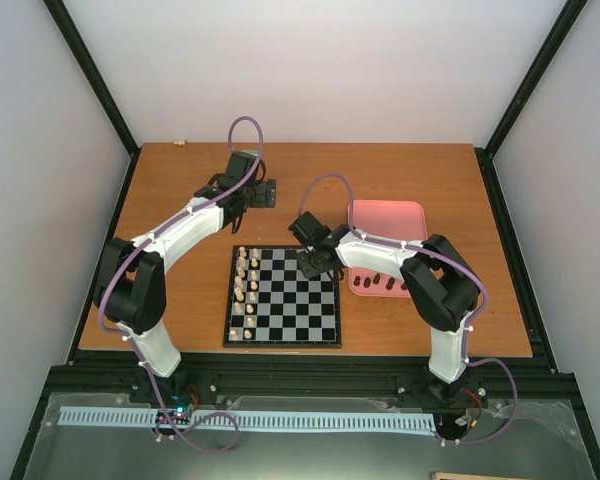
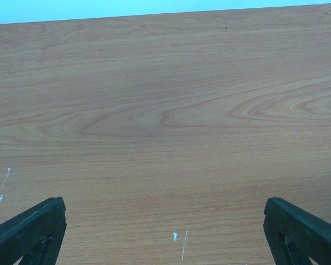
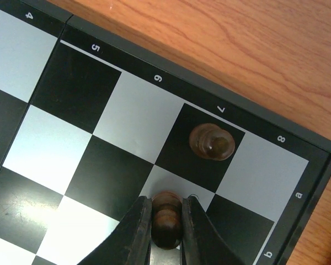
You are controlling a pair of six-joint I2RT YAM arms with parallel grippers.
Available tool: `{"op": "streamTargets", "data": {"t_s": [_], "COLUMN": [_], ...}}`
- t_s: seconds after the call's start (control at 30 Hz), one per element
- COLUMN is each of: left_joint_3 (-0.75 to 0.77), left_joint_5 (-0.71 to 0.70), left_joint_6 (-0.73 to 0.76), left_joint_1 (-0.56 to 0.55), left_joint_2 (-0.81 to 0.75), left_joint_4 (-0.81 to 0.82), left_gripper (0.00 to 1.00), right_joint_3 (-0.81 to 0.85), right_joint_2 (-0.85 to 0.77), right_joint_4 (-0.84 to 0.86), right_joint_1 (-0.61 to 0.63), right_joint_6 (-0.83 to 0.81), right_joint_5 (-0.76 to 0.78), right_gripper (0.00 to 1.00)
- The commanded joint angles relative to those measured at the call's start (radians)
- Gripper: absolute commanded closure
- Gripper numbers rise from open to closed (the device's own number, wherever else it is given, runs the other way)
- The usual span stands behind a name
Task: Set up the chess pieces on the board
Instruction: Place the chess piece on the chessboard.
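Note:
My right gripper [image 3: 165,203] is shut on a dark brown chess piece [image 3: 166,223], which it holds over a light square of the board [image 3: 77,88] near the far right corner. I cannot tell whether the piece touches the square. Another dark piece [image 3: 212,142] stands upright on the dark square beside it, by the rim mark 7. From above, the right gripper [image 1: 313,263] hangs over the board's [image 1: 280,345] far right part. More dark pieces [image 1: 378,281] lie in the pink tray [image 1: 388,215]. My left gripper [image 2: 165,221] is open over bare wood, holding nothing.
Cream pieces [image 1: 245,285] nearly fill the board's two left columns. The pink tray sits just right of the board, under my right forearm. The left gripper [image 1: 263,192] hovers behind the board's far left. Black frame rails border the wooden table [image 1: 420,170].

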Motion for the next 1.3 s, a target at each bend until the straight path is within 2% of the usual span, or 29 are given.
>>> {"op": "streamTargets", "data": {"t_s": [0.0, 0.47, 0.67, 0.77, 0.9, 1.0, 1.1, 1.27], "left_joint_3": [0.017, 0.017, 0.018, 0.019, 0.02, 0.02, 0.02, 0.019], "left_joint_5": [-0.007, -0.01, -0.008, -0.009, -0.011, -0.009, -0.007, 0.002], "left_joint_6": [-0.009, -0.009, -0.008, -0.006, -0.006, -0.006, -0.007, -0.011], "left_joint_1": [0.006, 0.006, 0.006, 0.006, 0.005, 0.006, 0.006, 0.006], "left_joint_2": [-0.001, 0.0, 0.0, 0.002, 0.0, 0.0, 0.001, -0.003], "left_joint_4": [0.001, 0.002, 0.0, 0.0, -0.001, 0.0, -0.001, -0.001], "left_gripper": [0.0, 0.0, 0.0, 0.0, 0.0, 0.0, 0.0, 0.0], "right_joint_3": [0.014, 0.02, 0.005, 0.004, -0.018, -0.043, -0.067, -0.145], "right_joint_2": [0.014, 0.017, -0.009, -0.024, -0.109, -0.218, -0.315, -0.393], "right_joint_4": [-0.009, -0.018, -0.002, -0.004, 0.008, 0.013, -0.011, -0.034], "right_joint_1": [0.008, 0.008, 0.008, 0.008, 0.008, 0.008, 0.006, -0.097], "right_joint_6": [-0.001, -0.011, -0.025, -0.03, -0.032, -0.04, -0.038, -0.021], "right_joint_5": [0.02, 0.002, -0.007, -0.005, -0.014, -0.01, 0.07, 0.123], "right_gripper": [0.87, 0.82, 0.64, 0.62, 0.61, 0.53, 0.45, 0.45]}}
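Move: The right hand is still pinching a dark chess piece right over its square, the light b7, whose surface is roughly 3 cm below it. The dark piece already placed on a7 stands about 3 cm farther out; the block of light pieces is centred some 15 cm left and 7 cm back; the pink tray's middle is around 16 cm right and 4 cm ahead. From the idle left hand, that square lies about 14 cm back, 10 cm right and 16 cm below. The right fingers let go of the dark piece on b7, easing open from nearly shut to a little over half while the hand stays all but still. Then the hand rises quickly straight up off the board, about 12 cm, drifting a couple of cm right towards the tray only at the end, with the wrist tilting some 15 degrees so the fingertips swing outward. ##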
